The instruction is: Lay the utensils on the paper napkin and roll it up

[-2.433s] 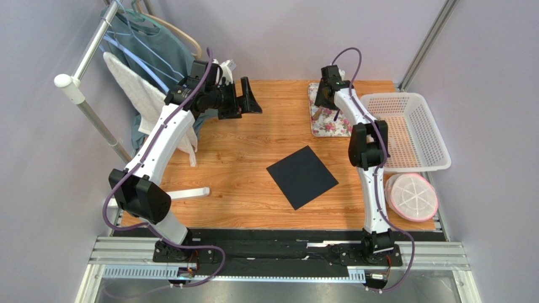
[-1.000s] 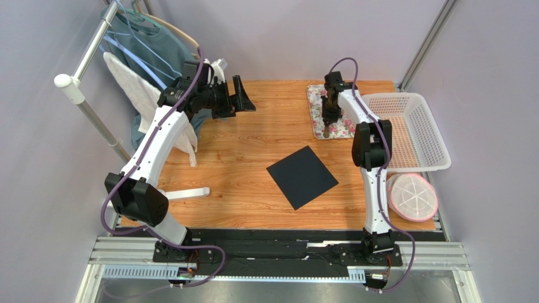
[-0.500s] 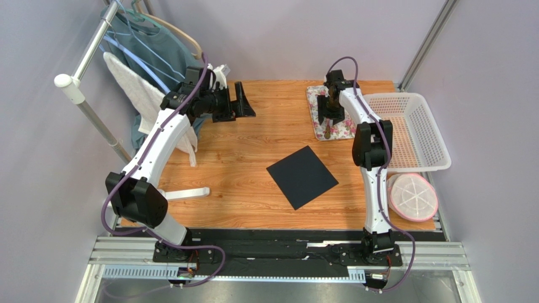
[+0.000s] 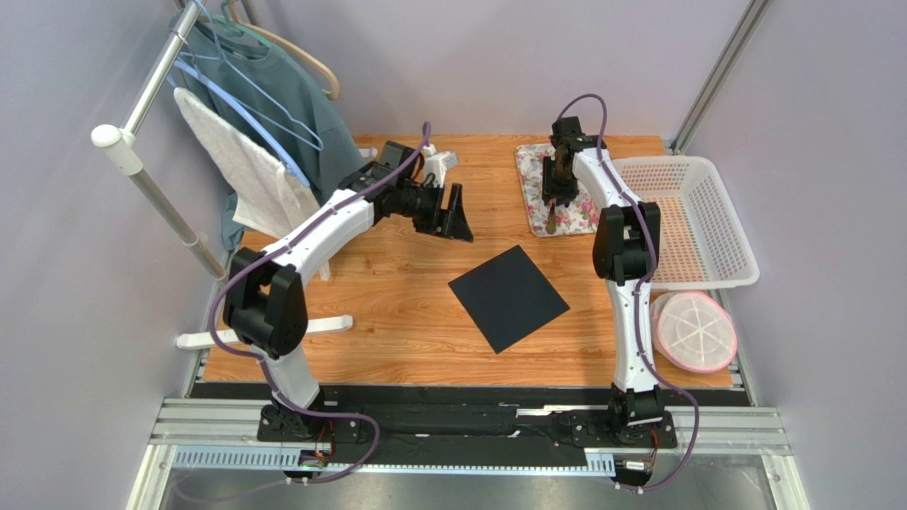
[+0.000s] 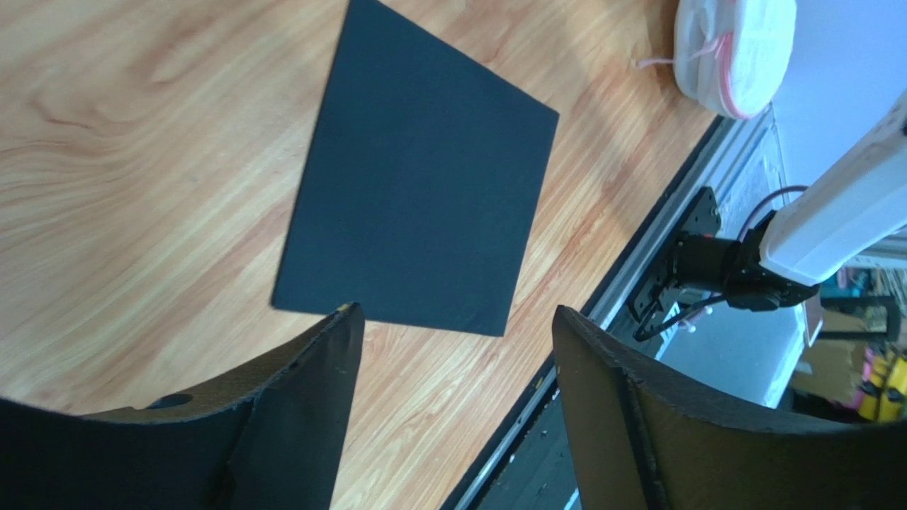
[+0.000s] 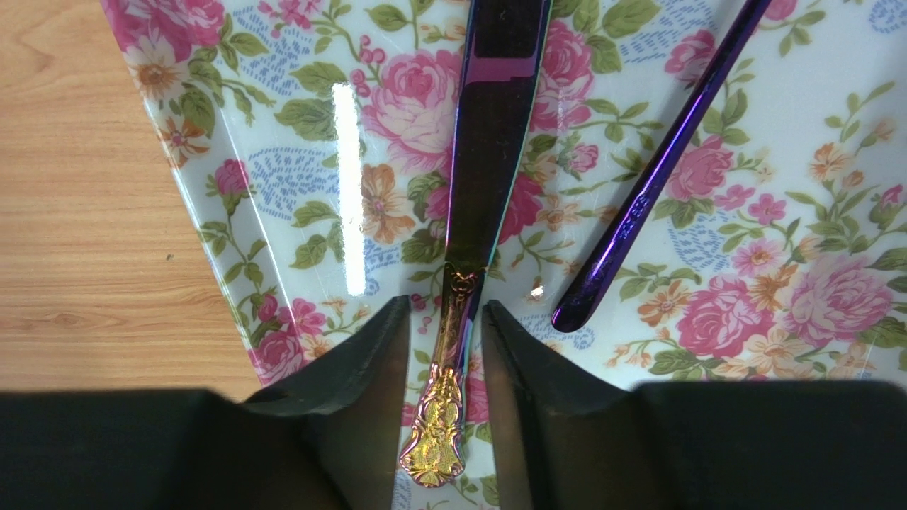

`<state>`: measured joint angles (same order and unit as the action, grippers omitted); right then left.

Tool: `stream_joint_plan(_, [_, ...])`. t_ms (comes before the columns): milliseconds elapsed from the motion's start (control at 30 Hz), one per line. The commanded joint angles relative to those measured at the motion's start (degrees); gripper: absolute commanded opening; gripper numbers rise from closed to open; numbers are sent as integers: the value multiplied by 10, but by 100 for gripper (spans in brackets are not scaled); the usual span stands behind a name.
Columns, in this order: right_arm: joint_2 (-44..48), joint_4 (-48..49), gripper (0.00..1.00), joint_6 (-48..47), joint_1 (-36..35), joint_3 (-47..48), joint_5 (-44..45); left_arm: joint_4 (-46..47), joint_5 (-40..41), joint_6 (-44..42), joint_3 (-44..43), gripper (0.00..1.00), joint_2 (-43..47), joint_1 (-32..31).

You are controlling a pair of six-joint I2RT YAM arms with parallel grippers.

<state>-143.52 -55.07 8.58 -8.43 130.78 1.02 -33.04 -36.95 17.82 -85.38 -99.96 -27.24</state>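
Observation:
The paper napkin (image 4: pixel 508 296) lies flat near the table's middle as a black square, and the left wrist view shows it too (image 5: pixel 421 170). My left gripper (image 4: pixel 458 218) hovers to its upper left, open and empty (image 5: pixel 452 310). Two glossy purple utensils lie on the floral mat (image 4: pixel 564 213): one with a gold ornate handle (image 6: pixel 490 138) and a slimmer one (image 6: pixel 660 170) beside it. My right gripper (image 4: pixel 556 179) is down over the mat, its jaws (image 6: pixel 445 306) straddling the gold handle with thin gaps on both sides.
A white slotted basket (image 4: pixel 692 218) stands at the right edge, with a round pink-rimmed container (image 4: pixel 692 332) in front of it. A clothes rack with garments (image 4: pixel 245 117) fills the back left. The rack's white foot (image 4: pixel 309 327) lies on the table's left.
My left arm has swung from the clothes rack towards the table's middle, near the napkin. The right gripper stayed over the mat and its jaws narrowed round the gold handle.

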Motion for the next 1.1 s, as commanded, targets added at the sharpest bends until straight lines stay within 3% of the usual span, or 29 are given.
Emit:
stream_joint_plan(0, [-24,12,30,18,4,-3,-2,44,-29,5,-16,70,-51,-39])
stream_joint_plan(200, [-19,13,0,18,7,7,-1,56,-12,11,-37,60,-129,-68])
stream_joint_plan(433, [2,22,0,14,7,1,-25,47,-10,21,-30,54,-186,-87])
stream_joint_plan(700, [25,36,0,15,7,-5,-38,28,35,6,15,50,-193,-86])
stream_joint_plan(833, [35,32,0,15,8,-5,-45,15,51,7,27,44,-204,-71])
stream_joint_plan(1067, [69,27,0,14,2,-35,-62,-12,64,3,52,42,-214,-44])
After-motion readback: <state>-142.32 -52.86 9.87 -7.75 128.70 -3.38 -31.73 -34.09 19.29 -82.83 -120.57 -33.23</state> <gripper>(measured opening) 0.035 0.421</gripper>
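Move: The paper napkin's middle lies about 12 cm right of the left hand, 7 cm back and 18 cm below; its left corner is 3 cm back, 1 cm left, at the same depth. The plate's middle is some 23 cm ahead and 26 cm right of that hand. The knife's middle is about 5 cm ahead of the right hand, straight on, 1 cm lower; the purple utensil's is about 8 cm ahead and 8 cm right. The napkin's left corner region is what the left hand comes down on: it sinks some 16 cm, easing back about 4 cm, going right about 6 cm and then returning left near the table, tipping about 20 degrees and half closing, until a fingertip touches the cloth just inside the corner. The knife's handle, already between the right fingers, is pinched as they shut; that hand stays nearly in place. ##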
